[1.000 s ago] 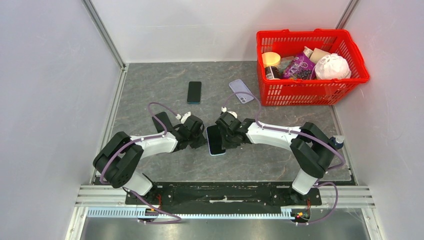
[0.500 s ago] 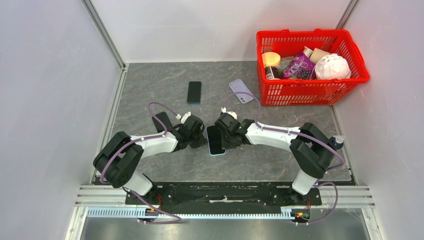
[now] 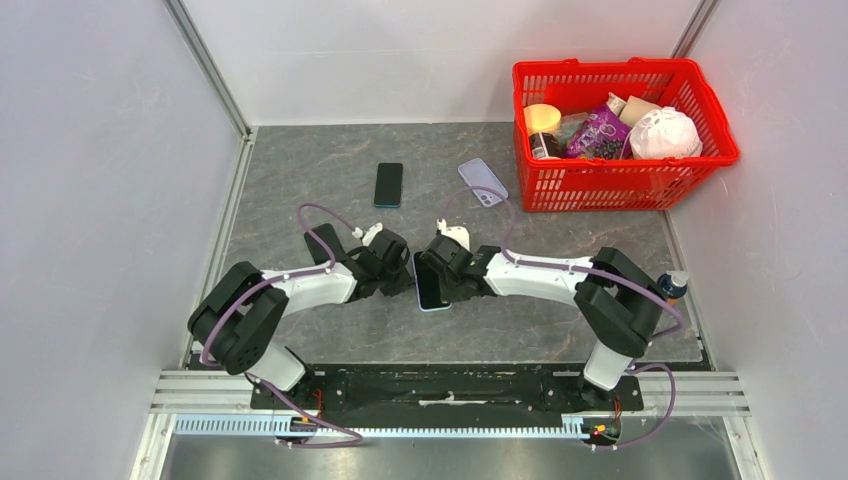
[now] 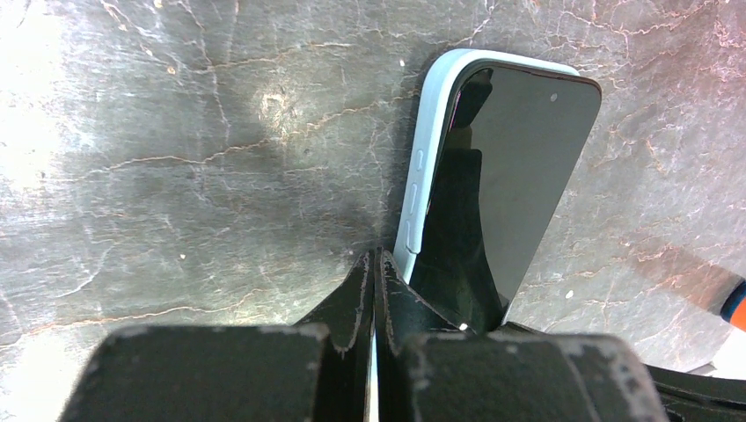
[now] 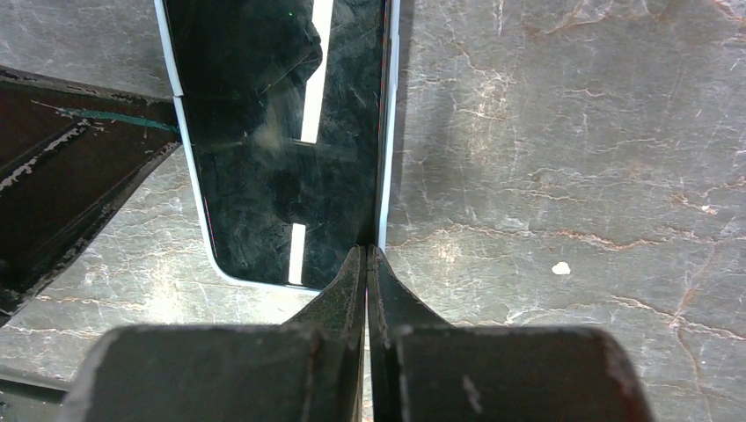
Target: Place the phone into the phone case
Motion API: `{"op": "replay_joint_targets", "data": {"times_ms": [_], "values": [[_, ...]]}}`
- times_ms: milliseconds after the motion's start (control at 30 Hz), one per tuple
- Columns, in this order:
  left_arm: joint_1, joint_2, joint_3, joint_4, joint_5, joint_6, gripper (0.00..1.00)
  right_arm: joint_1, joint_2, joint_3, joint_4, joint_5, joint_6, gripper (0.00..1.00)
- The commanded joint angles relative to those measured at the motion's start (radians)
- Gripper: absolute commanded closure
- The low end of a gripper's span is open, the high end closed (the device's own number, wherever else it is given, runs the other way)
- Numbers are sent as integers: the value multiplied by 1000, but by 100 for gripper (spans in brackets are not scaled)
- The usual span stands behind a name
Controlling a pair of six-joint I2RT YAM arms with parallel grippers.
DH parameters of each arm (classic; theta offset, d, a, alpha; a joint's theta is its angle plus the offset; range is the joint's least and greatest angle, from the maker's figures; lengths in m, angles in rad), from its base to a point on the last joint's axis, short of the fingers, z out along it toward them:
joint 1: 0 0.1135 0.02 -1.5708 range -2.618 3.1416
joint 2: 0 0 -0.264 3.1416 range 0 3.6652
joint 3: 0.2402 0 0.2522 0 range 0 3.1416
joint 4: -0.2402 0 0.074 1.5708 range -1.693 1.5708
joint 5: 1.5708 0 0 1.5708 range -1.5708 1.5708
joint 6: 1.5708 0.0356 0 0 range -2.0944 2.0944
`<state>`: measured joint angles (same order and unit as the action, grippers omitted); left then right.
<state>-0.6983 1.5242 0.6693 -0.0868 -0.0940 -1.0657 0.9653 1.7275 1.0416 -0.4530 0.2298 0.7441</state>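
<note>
A phone (image 3: 430, 282) with a black screen (image 4: 528, 158) sits in a light blue phone case (image 4: 422, 149) at the table's middle, its left edge tipped up. My left gripper (image 3: 408, 278) is shut at that left edge, and a sliver of the case wall shows between its fingertips (image 4: 376, 255). My right gripper (image 3: 447, 284) is shut with nothing in it. Its closed tips (image 5: 366, 249) touch the right edge of the phone (image 5: 281, 132) near the lower corner of the case (image 5: 255, 283).
A second black phone (image 3: 388, 184) and a lilac phone case (image 3: 483, 182) lie farther back on the grey mat. A red basket (image 3: 625, 68) with several items stands at the back right. White walls close in both sides.
My right gripper has shut and come down a little against the phone's right edge. The phone looks about as wide from above as before, tipped no further onto its edge. The left arm has held still.
</note>
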Motion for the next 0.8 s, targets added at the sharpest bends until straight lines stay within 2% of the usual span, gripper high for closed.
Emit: {"op": "replay_joint_targets", "data": {"times_ms": [0,167,233,300,467,767], "values": [[-8,29,4,-66,-43,12,97,24,19,-27,-55,-32,20,92],[31,21,24,-97,-65,25,96,-32,-118,27,-79,-15,-31,60],[51,32,48,-107,-70,35,95,-50,-149,34,-73,-13,-38,51],[65,63,84,-124,-74,46,94,-67,-166,23,-43,-28,-41,45],[84,147,171,-128,-60,65,94,-95,-130,-9,57,-121,-37,38],[80,279,319,-143,67,144,95,-95,-51,-30,115,-149,-7,37]]}}
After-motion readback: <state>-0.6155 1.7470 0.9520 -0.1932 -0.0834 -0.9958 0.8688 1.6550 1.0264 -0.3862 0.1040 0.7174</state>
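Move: The phone lying in its light-blue case is right beside both closed grippers, about 1 cm below them. Its middle is some 4 cm to the right of the left hand and level with it. From the right hand, at the phone's near-right edge, the middle is about 5 cm ahead and 4 cm to the left. From the left hand, the black case lies roughly 8 cm ahead and 23 cm left, the other black phone some 25 cm ahead and 7 cm left. Forward along the case's left edge goes the left hand, still shut and low, about 6 cm, bowing slightly out to the left before swinging back right against the edge near the far-left corner. The right fingers come free of the near-right edge, rise almost 5 cm while opening wide and edging forward, then sink about 2 cm over the phone's near end, the wrist rolling slightly. ##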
